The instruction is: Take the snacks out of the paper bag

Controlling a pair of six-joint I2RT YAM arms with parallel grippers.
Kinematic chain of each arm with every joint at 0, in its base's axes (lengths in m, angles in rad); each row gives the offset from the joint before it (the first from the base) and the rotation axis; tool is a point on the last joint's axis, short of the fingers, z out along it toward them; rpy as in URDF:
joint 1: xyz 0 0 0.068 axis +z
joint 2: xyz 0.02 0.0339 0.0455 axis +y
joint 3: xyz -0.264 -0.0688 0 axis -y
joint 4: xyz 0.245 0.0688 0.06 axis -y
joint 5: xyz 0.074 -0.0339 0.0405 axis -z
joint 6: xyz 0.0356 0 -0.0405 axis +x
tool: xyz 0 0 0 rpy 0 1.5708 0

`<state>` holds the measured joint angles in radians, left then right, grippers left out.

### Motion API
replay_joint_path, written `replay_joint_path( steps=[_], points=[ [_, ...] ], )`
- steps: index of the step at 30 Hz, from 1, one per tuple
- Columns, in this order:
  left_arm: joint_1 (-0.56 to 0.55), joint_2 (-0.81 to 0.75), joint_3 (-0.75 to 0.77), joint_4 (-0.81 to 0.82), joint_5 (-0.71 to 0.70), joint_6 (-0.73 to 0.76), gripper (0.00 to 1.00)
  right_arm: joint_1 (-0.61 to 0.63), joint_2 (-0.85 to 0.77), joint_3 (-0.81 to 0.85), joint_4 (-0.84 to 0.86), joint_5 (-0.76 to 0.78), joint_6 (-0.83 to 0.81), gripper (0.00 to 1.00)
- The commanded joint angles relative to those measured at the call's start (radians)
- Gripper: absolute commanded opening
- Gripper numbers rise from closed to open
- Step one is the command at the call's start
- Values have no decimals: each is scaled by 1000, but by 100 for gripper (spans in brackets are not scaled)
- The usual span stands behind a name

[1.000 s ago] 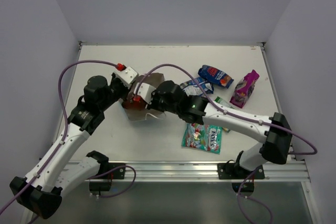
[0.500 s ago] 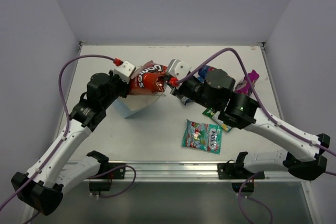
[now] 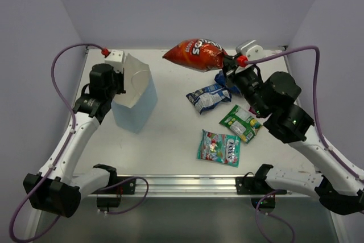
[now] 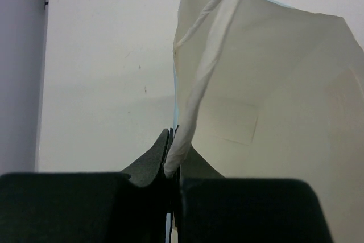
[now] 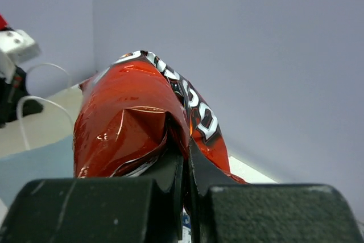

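The light-blue paper bag (image 3: 138, 102) stands upright at the table's left, its white inside (image 4: 273, 83) showing. My left gripper (image 3: 119, 83) (image 4: 173, 160) is shut on the bag's rim and its thin white loop handle (image 4: 210, 66). High over the back of the table hangs the red-orange Doritos packet (image 3: 195, 54) (image 5: 122, 123), pinched at its right end by my shut right gripper (image 3: 227, 62) (image 5: 186, 152). Other snacks lie on the table: a blue-white packet (image 3: 209, 97), a green-yellow one (image 3: 241, 122), a teal one (image 3: 219, 147), and a dark blue one with red (image 3: 222, 78) partly behind the right arm.
Bare tabletop (image 3: 170, 129) lies between the bag and the packets. Purple cables loop from both wrists. Grey walls close in the back and both sides, and a metal rail (image 3: 187, 183) runs along the near edge.
My right gripper has pulled the Doritos packet out of the bag and carried it up, right and toward the back. My left arm has swung the bag left and set it upright.
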<state>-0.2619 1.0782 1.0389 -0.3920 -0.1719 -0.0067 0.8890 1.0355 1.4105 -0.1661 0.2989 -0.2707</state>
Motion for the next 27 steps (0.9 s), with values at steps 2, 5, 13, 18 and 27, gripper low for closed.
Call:
replay_joint_path(
  steps=[2,5,13,18,27],
  points=[
    [101,35,67,-56,9,-128,0,-39,-2,-128,39,37,86,0],
    [141,64,92,-42,35,-174,0,-61,62,-188,63,16,102,0],
    [165,103,72,79,49,-265,0,-76,375,-242,284,37,94,0],
    [165,83,59,73,74,-260,0,-68,495,-360,428,40,155,0],
    [165,23,67,26,81,-230,8,62,419,-403,119,-96,292,67]
  ],
)
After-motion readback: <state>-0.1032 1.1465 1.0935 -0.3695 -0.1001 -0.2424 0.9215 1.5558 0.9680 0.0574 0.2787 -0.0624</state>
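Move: My right hand holds the red chips packet high over the table; the bare spot for it lies about 15 cm ahead, 12 cm left and 46 cm below. The blue-and-white packet is some 21 cm ahead, 4 cm right; the teal packet is 3 cm back, 7 cm right, both about 48 cm down. The paper bag stands roughly 14 cm ahead, 26 cm left, 35 cm down. From my left hand, holding its handle, the bag's middle is 5 cm ahead, 5 cm right and 12 cm down. I swing my right hand down fast, some 36 cm, first also about 11 cm forward and 8 cm left, tipping the fingers downward about 30 degrees towards the gap between the paper bag and the blue-and-white packet. Low over the table I open them to let go of the chips, drawing back about 6 cm. My left hand keeps the handle and eases left and slightly forward, turning a little counter-clockwise. ##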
